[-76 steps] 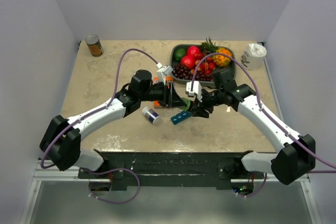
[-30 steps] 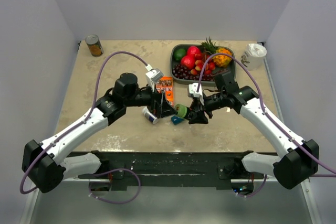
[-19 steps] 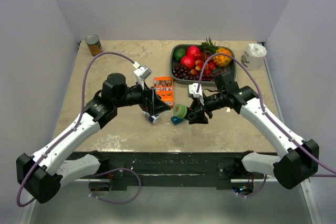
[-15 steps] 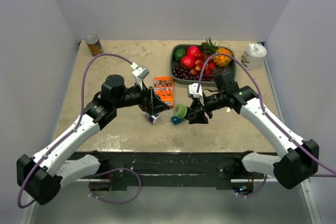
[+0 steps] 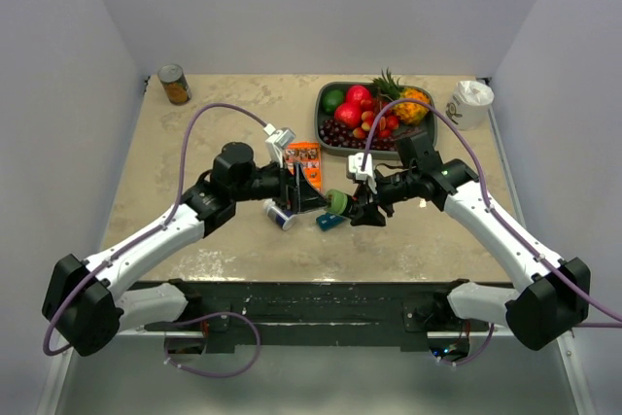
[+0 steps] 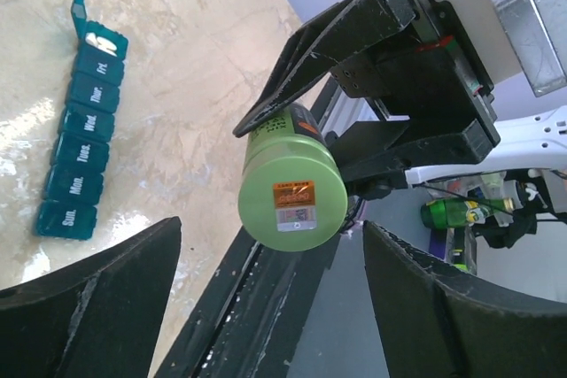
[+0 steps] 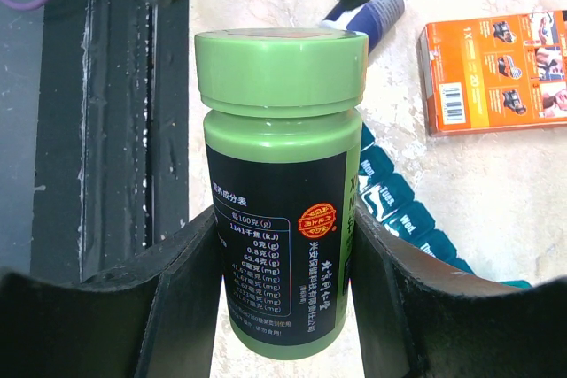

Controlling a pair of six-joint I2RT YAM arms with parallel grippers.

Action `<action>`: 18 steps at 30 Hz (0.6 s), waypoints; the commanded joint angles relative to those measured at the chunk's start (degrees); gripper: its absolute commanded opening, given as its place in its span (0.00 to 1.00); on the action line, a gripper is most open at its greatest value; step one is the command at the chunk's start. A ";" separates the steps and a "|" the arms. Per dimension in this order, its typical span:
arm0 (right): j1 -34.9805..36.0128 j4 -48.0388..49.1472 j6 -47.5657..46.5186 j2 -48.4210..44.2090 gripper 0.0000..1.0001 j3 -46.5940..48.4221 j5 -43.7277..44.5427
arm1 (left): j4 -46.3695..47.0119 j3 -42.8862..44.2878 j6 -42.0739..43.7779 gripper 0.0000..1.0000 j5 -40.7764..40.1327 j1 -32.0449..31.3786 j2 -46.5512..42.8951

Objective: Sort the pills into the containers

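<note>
My right gripper (image 5: 356,209) is shut on a green pill bottle (image 5: 337,204) with a black label and holds it on its side above the table, its lid pointing left. The right wrist view shows the bottle (image 7: 282,219) clamped between both fingers of the right gripper (image 7: 283,219). My left gripper (image 5: 313,197) is open, facing the bottle's lid (image 6: 291,199); its jaws stand wide on either side without touching it. The teal pill-organizer strip (image 5: 331,222) lies on the table under the bottle. In the left wrist view (image 6: 80,165) its end lid stands open over a white pill (image 6: 104,42). The strip also shows in the right wrist view (image 7: 403,210).
A white and blue bottle (image 5: 280,214) lies on the table beside the left gripper. An orange box (image 5: 305,160) lies behind the grippers. The grey fruit tray (image 5: 322,121) stands at the back right, a white cup (image 5: 470,102) at the far right, a can (image 5: 175,85) at the back left.
My left arm swung out to the left, then came back right, so its open gripper now faces the bottle's lid. My right gripper has kept the bottle almost still.
</note>
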 commanded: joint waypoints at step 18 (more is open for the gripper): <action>-0.22 3.01 1.96 0.68 0.04 1.95 -1.09 | 0.46 5.55 -0.14 0.56 -0.88 -4.42 5.39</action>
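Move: The green bottle's cap lies about 4 cm to the right of the open left hand and 1 cm lower. The right hand grips the bottle's body, with the cap some 4 cm to its left and 4 cm higher. On the table 17 to 19 cm below the left hand, the pill organizer's middle is 6 cm ahead and 9 cm right, the blue-and-white bottle 3 cm ahead and 9 cm left, and the orange box 16 cm ahead and 3 cm left. Around the green bottle's cap the left hand's fingers come in: the hand slides to the right about 2.5 cm, slowing as it goes, and its wide-open fingers narrow by roughly a quarter of their range until they flank the cap. The right hand keeps its grip on the bottle's body and holds it nearly still, cap towards the left hand. ##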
